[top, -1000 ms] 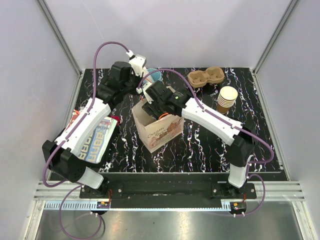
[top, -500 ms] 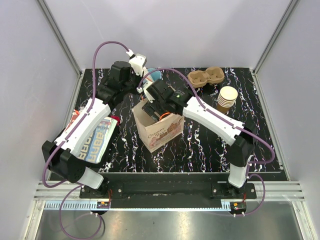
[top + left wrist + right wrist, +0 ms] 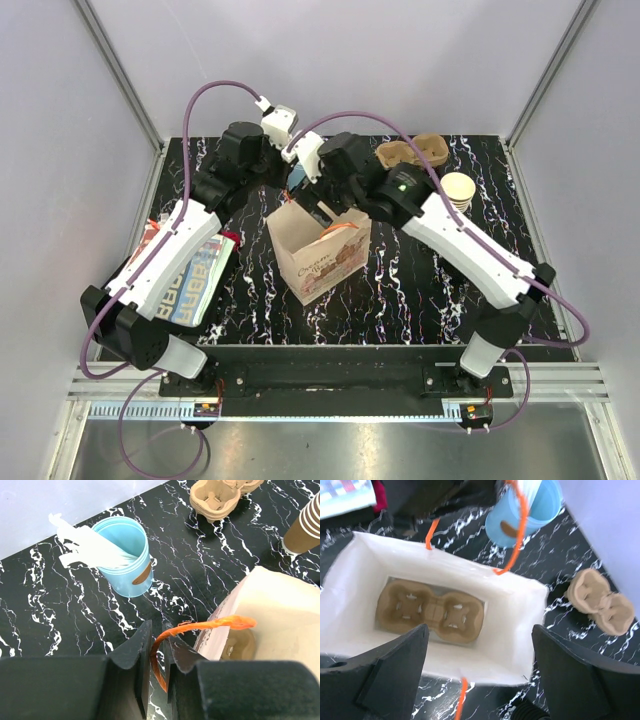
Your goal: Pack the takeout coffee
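Note:
No view shows the takeout coffee. A tan paper bag point(image 3: 320, 262) with orange handles stands open mid-table. My left gripper point(image 3: 159, 635) is shut on one orange handle point(image 3: 210, 625) at the bag's far side and holds it up. My right gripper point(image 3: 480, 627) hangs open above the bag's mouth point(image 3: 520, 605), with nothing between its fingers. A tan cardboard cup carrier point(image 3: 430, 611) lies flat on the bag's bottom, both of its wells empty. In the top view the right gripper point(image 3: 325, 212) sits just over the bag's back rim.
A light-blue cup of white sticks point(image 3: 125, 555) stands behind the bag. More tan carriers point(image 3: 412, 153) lie at the back right. A stack of tan paper cups point(image 3: 457, 190) stands to their right. Printed packets point(image 3: 195, 280) lie under the left arm.
My right gripper has risen out of the bag toward the back and its jaws have spread wider. The left gripper keeps its hold on the handle.

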Available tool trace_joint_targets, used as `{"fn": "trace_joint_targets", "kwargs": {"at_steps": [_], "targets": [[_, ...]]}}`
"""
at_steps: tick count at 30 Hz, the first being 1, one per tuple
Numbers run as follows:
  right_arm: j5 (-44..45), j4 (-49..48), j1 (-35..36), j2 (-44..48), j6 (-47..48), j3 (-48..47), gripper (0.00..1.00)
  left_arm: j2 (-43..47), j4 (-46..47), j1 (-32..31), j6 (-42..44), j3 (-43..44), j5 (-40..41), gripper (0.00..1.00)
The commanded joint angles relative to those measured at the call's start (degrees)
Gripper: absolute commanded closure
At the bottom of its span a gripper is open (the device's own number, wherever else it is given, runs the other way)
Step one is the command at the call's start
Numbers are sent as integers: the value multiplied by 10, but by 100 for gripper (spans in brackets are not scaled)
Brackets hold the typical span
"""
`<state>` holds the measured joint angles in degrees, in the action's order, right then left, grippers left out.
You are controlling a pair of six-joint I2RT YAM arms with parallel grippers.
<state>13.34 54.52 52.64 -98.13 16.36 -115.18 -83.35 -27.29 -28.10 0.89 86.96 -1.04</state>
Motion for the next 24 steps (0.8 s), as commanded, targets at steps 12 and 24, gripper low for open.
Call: {"fn": "trace_joint_targets", "kwargs": {"at_steps": [12, 24], "targets": [[-62, 10, 4, 87, 33, -42, 8, 11, 20, 0, -7, 23, -16, 83], [-125, 59, 4, 160, 92, -25, 7, 15, 18, -1, -7, 28, -19, 83]]}}
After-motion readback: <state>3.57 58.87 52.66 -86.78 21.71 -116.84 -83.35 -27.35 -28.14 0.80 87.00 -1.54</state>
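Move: The paper bag's middle lies some 17 cm below the open right hand and about 4 cm back, practically in line sideways. From this hand the blue bucket stands roughly 11 cm ahead and 3 cm left; the spare cup trays are about 15 cm ahead and 22 cm right. From the left hand, pinching a handle, the bag's middle is some 10 cm back, 8 cm right and 16 cm below. Open, the right hand rises about 7 cm away from the bag, drawing back 5 cm and slightly right. ##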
